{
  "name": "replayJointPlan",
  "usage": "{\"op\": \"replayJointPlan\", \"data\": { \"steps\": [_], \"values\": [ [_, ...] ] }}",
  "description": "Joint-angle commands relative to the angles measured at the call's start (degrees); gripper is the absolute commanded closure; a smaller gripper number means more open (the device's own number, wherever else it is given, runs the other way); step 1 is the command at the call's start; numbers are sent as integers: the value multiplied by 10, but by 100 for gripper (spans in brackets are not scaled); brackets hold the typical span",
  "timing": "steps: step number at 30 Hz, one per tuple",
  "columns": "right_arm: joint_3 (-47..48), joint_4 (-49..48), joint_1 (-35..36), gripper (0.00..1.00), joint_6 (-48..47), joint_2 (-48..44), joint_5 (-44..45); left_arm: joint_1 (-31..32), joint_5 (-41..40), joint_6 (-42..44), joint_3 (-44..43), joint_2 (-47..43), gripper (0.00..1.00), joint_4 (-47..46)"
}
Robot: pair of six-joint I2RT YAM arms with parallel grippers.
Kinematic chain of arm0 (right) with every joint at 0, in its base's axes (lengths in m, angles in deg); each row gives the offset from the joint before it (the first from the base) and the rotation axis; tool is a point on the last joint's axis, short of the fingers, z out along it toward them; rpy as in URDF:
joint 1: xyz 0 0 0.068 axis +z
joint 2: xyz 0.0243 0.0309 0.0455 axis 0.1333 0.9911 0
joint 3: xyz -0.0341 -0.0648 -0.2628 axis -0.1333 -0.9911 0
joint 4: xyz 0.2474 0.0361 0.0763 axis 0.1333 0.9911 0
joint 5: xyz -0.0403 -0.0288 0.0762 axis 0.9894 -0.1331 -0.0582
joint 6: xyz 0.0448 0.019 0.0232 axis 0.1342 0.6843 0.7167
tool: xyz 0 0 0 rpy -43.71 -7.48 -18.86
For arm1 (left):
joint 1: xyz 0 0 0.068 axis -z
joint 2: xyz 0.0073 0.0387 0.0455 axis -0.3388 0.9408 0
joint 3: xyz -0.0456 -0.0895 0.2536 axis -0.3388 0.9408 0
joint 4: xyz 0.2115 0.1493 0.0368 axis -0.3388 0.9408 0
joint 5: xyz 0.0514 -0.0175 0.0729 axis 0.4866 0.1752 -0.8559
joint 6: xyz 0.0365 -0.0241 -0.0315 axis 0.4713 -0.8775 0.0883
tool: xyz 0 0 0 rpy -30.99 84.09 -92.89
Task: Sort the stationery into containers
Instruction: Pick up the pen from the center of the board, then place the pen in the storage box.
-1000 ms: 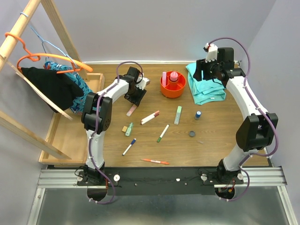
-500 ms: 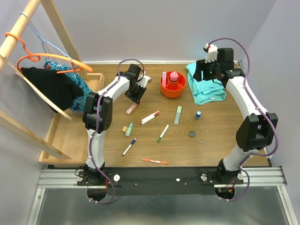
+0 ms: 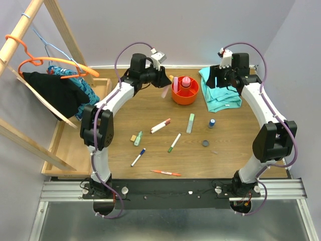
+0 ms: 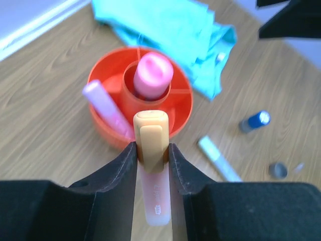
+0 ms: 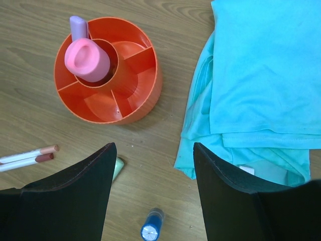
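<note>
My left gripper (image 3: 163,84) (image 4: 152,148) is shut on a pink highlighter (image 3: 164,92) (image 4: 154,201) with a tan cap, held just left of the orange tub (image 3: 176,98) (image 4: 108,128) (image 5: 150,95). A pink glue bottle (image 3: 186,82) (image 4: 153,75) (image 5: 88,60) stands in the tub's central cup. A lilac highlighter (image 4: 103,103) (image 5: 78,25) leans in a side compartment. My right gripper (image 3: 219,80) (image 5: 153,148) hovers open and empty above the table between the tub and the teal cloth. Below it stands a blue-capped bottle (image 3: 212,123) (image 5: 152,227).
Loose on the table lie two markers (image 3: 160,125), a green highlighter (image 3: 190,123), a dark disc (image 3: 205,143), several pens (image 3: 174,142) and a tan eraser (image 3: 133,137). The teal cloth (image 3: 220,98) lies right of the tub. A wooden tray (image 3: 70,145) and hanger frame stand left.
The left gripper closed on the pink highlighter, lifted it off the table and carried it back and right to the tub's edge. The right arm stayed still.
</note>
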State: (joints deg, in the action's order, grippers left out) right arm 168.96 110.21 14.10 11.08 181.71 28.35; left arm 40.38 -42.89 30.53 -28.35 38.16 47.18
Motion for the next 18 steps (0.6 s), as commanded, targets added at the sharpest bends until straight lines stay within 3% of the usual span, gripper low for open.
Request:
{"op": "replayJointPlan", "data": {
  "steps": [1, 4, 10, 18],
  "values": [
    [-9, -12, 0, 29, 43, -21, -6, 4, 72, -160, 6, 65, 71, -332],
    [-19, -11, 1, 29, 42, -25, -10, 4, 51, -199, -18, 109, 72, -398],
    [-21, -5, 1, 30, 42, -27, -5, 12, -10, -199, -58, 160, 72, -420],
    [-16, 6, 1, 30, 42, -19, 2, 22, -26, -196, -55, 195, 73, -447]
  ]
}}
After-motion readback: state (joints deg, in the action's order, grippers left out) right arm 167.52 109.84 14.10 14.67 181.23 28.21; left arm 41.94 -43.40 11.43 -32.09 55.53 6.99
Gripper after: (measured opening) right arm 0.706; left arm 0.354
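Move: Some 5 cm ahead of the left hand and 8 cm to its right, its middle about 15 cm lower, stands the red-orange cup; the purple marker upright in it is around 6 cm ahead and 4 cm right. Two reddish-capped markers lie about 13 cm back and 4 cm left, the green marker about 12 cm back and 11 cm right, both on the table 20 cm below. From the right hand the cup is roughly 13 cm left and 4 cm ahead. Carrying the already gripped pink marker by its orange cap, the left hand sweeps forward and to the right about 9 cm, nearly level, quick at first and easing off, bringing the marker's lower end to the cup's left side. On the way the wrist tips some 20 degrees, raising the fingers towards level and standing the marker more upright; the grip stays shut. ##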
